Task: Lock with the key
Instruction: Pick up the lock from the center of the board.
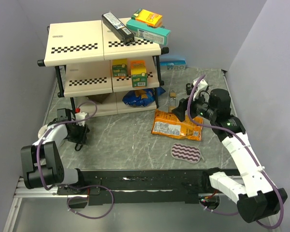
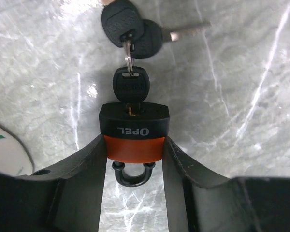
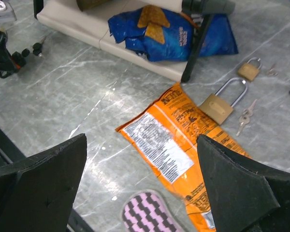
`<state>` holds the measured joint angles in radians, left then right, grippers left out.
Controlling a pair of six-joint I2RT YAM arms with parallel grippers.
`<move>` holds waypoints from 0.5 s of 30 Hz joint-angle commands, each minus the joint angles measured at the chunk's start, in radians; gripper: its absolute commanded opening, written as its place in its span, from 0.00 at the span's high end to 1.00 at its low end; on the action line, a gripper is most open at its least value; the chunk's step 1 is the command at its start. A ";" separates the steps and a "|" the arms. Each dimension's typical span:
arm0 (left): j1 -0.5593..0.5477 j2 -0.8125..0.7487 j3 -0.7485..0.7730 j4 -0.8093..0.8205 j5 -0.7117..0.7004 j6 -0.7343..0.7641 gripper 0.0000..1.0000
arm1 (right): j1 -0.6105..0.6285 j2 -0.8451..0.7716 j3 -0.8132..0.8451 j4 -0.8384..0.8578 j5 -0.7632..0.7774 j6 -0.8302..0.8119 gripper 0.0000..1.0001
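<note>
In the left wrist view a black and orange padlock [image 2: 134, 133] lies on the grey marble table. A black-headed key [image 2: 131, 84] sits in its keyhole, with two more keys [image 2: 130, 29] on the same ring beyond it. The black shackle [image 2: 132, 175] points back toward the wrist. My left gripper [image 2: 134, 152] is shut on the padlock, both fingers [image 2: 87, 183] pressing the sides of the orange body. From above, that gripper [image 1: 78, 128] is at the table's left, in front of the shelf. My right gripper [image 3: 142, 183] hangs open and empty over an orange snack bag [image 3: 179, 145].
A three-tier shelf [image 1: 101, 48] with boxes stands at the back left, a blue chip bag [image 3: 174, 34] on its bottom tier. A brass padlock [image 3: 217, 106] with keys [image 3: 245, 116] and a smaller padlock [image 3: 249, 70] lie beside the orange bag. A purple striped pad [image 1: 186, 152] lies nearer.
</note>
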<state>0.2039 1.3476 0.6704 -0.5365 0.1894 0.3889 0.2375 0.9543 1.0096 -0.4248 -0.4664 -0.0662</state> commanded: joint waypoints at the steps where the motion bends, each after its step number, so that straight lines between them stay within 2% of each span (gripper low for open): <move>1: -0.023 -0.080 -0.009 -0.035 0.068 0.033 0.79 | -0.003 0.014 0.043 -0.028 -0.029 0.048 0.00; 3: -0.072 -0.143 -0.009 -0.060 0.084 0.064 0.89 | -0.004 0.023 0.037 -0.031 -0.002 0.063 0.00; 6: -0.225 -0.268 -0.023 -0.105 0.067 0.116 0.98 | -0.004 0.055 0.050 -0.071 0.026 0.117 0.00; 7: -0.324 -0.301 -0.028 -0.109 0.053 0.126 0.99 | -0.003 0.064 0.058 -0.097 0.023 0.124 0.00; 9: -0.429 -0.390 -0.020 -0.144 0.025 0.166 0.99 | -0.004 0.092 0.073 -0.124 0.003 0.135 0.00; 10: -0.537 -0.410 -0.012 -0.170 -0.005 0.188 0.99 | -0.006 0.100 0.083 -0.143 -0.012 0.135 0.00; 11: -0.587 -0.432 0.016 -0.190 -0.022 0.203 0.99 | -0.006 0.110 0.084 -0.147 -0.027 0.132 0.00; 12: -0.636 -0.432 0.037 -0.213 -0.039 0.223 0.99 | -0.007 0.113 0.087 -0.150 -0.064 0.132 0.00; 13: -0.746 -0.432 0.075 -0.262 -0.089 0.267 0.99 | -0.009 0.118 0.086 -0.152 -0.089 0.131 0.00; 15: -0.848 -0.415 0.118 -0.311 -0.117 0.362 0.99 | -0.009 0.124 0.083 -0.150 -0.154 0.123 0.00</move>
<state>-0.4637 0.9257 0.6830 -0.7277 0.1596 0.5682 0.2352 1.0740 1.0454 -0.5529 -0.4953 0.0437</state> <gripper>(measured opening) 0.481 0.997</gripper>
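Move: The orange-and-black lock, key still in it, is already pinched in the left fingers at table level. The open right gripper lies about 46 cm to the left hand's right, 4 cm ahead and 26 cm higher; the tape roll is some 15 cm left and 4 cm ahead. From the right hand, the lock is roughly 46 cm left, 4 cm back, 27 cm below; the orange bag sits 3 cm ahead underneath, the big brass padlock 15 cm ahead and 2 cm left. Swinging quickly to the right, the left hand carries the pinched lock some 14 cm away from the tape roll towards the right gripper, rising about 8 cm and drawing slightly back, while the wrist turns some 45 degrees clockwise. Meanwhile the open right gripper sinks about 4 cm above the orange bag and tips down, touching nothing. ##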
